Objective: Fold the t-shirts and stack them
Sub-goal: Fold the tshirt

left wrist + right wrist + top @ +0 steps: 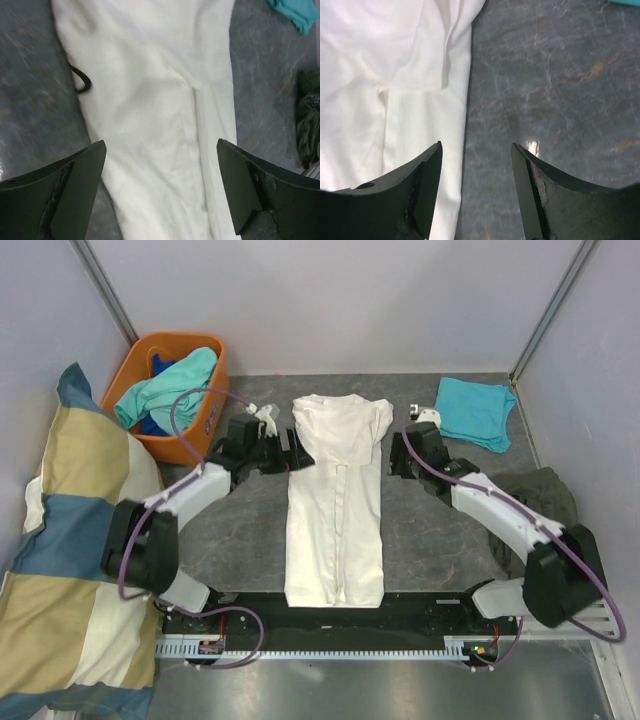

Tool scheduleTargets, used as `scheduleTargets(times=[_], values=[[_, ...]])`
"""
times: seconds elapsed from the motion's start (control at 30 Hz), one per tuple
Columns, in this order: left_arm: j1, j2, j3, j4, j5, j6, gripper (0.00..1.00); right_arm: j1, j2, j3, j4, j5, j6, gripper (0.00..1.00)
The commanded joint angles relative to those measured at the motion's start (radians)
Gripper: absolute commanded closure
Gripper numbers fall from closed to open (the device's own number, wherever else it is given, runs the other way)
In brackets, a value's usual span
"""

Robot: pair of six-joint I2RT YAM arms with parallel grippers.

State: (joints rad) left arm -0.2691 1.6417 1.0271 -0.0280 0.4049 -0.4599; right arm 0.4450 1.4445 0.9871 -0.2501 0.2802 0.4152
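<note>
A cream-white t-shirt (335,505) lies in the middle of the grey table (440,540), folded lengthwise into a long strip with its wider end at the far side. My left gripper (296,452) sits at its left edge. In the left wrist view the left gripper (161,142) is wide open above the white cloth (150,100) and holds nothing. My right gripper (398,452) is at the shirt's right edge. In the right wrist view the right gripper (476,144) stands open, one finger over the cloth (380,75), the other over bare table. A folded turquoise t-shirt (474,410) lies at the far right.
An orange basket (130,370) at the far left holds a mint-green t-shirt (165,390) over a blue one. A dark olive garment (540,495) lies beside the right arm. A big yellow-and-blue checked pillow (70,550) fills the left side. Walls close in at the back and sides.
</note>
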Motion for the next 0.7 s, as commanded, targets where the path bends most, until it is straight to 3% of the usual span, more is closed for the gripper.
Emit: scheduleTargets(times=[0.0, 0.27, 0.4, 0.67], values=[[-0.14, -0.297, -0.226, -0.107, -0.173, -0.061, 0.0, 0.087, -0.234, -0.121, -0.119, -0.047, 0.062, 0.36], [-0.297, -0.871, -0.571, -0.317, -0.316, -0.281, 0.0, 0.342, -0.563, -0.378, -0.291, 0.06, 0.464, 0.36], [-0.412, -0.987, -0.686, -0.349, -0.395, -0.411, 0.0, 0.461, -0.634, -0.456, -0.356, 0.128, 0.631, 0.36], [-0.573, -1.039, -0.798, -0.401, -0.48, -0.548, 0.0, 0.707, -0.63, -0.516, -0.411, 0.212, 0.884, 0.39]])
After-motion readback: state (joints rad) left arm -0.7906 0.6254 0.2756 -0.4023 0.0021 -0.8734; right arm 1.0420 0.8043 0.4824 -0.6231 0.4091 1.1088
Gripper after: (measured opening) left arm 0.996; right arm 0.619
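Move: The white shirt's hem lies towards the robot: its left corner is about 40 cm back from the left hand, 3 cm left and 11 cm below. Its right corner is about 40 cm back from the right hand, 4 cm left and 12 cm below. From the right hand, the turquoise folded shirt sits 11 cm ahead and 21 cm right, the olive cloth 20 cm back and 36 cm right. The shirt's hem is what both empty hands head back for, each along its own side edge, the left some 26 cm and the right some 23 cm. Both rise slightly at first, then sink well below their starting height while tipping downward; the right also rolls its left side up. The left fingers stay wide open, the right ones partly open, and neither hand takes hold. ##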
